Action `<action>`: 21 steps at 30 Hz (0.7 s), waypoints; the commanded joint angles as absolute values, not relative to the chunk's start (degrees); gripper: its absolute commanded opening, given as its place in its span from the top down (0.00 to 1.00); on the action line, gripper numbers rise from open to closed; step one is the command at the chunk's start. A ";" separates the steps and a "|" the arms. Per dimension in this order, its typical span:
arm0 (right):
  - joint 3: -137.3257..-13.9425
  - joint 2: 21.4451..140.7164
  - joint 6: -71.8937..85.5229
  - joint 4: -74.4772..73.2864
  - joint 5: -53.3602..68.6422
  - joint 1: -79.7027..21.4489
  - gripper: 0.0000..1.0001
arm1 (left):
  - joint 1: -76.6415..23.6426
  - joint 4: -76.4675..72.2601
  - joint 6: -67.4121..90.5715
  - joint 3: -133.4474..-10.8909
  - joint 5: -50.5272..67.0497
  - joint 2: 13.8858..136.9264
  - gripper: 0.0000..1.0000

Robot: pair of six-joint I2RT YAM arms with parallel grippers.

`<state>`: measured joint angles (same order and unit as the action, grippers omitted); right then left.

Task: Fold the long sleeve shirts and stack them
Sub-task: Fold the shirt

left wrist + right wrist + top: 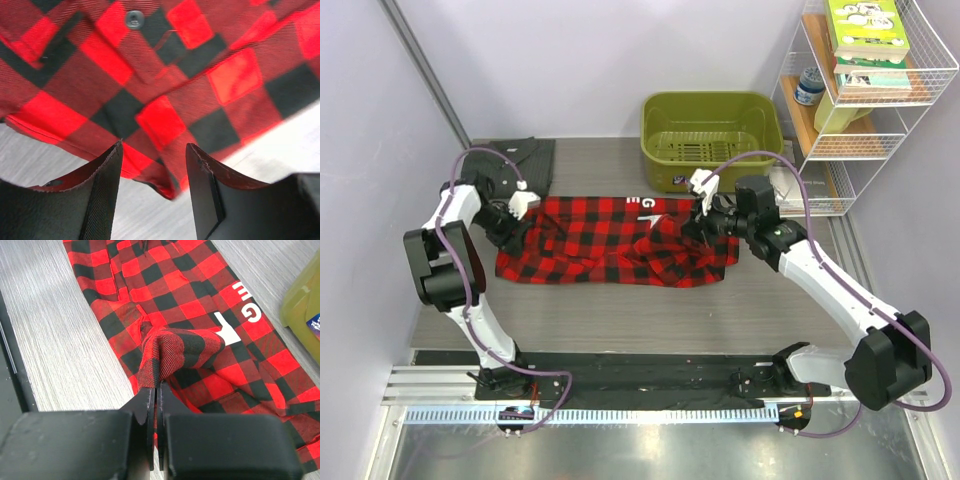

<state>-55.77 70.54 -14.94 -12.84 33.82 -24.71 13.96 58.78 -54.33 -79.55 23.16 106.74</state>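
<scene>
The red-and-black plaid shirt (615,240) lies spread across the middle of the table, partly folded, with white letters near its far edge. The dark charcoal shirt (520,160) lies folded at the back left. My right gripper (692,224) is shut on a raised fold of the plaid shirt (175,347) near its right end. My left gripper (520,215) is open at the shirt's left end, its fingers either side of a hanging plaid corner (165,185) just above the table. A button (134,19) shows in the left wrist view.
A green plastic basket (712,140) stands at the back, right of centre. A white wire rack (870,100) with books and a bottle stands at the back right. A black mat (640,375) runs along the near edge between the arm bases.
</scene>
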 commanded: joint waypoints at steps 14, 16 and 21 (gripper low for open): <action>-60.91 71.10 -17.58 -14.94 34.10 -25.05 0.99 | 15.90 56.33 -50.27 -79.63 27.24 109.69 0.97; -61.17 71.54 -17.75 -15.03 33.66 -24.96 0.99 | 17.13 56.60 -50.27 -79.45 27.77 107.94 1.00; -62.66 73.56 -18.19 -15.29 33.58 -25.05 0.99 | 21.79 55.81 -51.94 -78.58 30.49 104.42 1.00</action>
<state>-59.31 72.31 -17.15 -15.84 33.74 -24.71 18.31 55.66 -50.13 -78.87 26.94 109.82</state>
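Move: The folded shirt's near-left corner is the left hand's aim, some 4 cm back, 2 cm left and 3 cm below. From that hand, the dark folded cloth lies about 18 cm ahead, 1 cm left and as low, and the shirt's white lettering about 11 cm ahead and 33 cm right. From the right hand, the corner is roughly 4 cm back, 46 cm left and 18 cm below. Sinking about 3 cm almost straight down onto the shirt, just inside its near-left corner, the left hand shuts its half-open fingers and pinches the upper cloth there, then starts drawing it left and slightly up, barely over 1 cm. The right hand stays put, still gripping its raised bunch of shirt. ##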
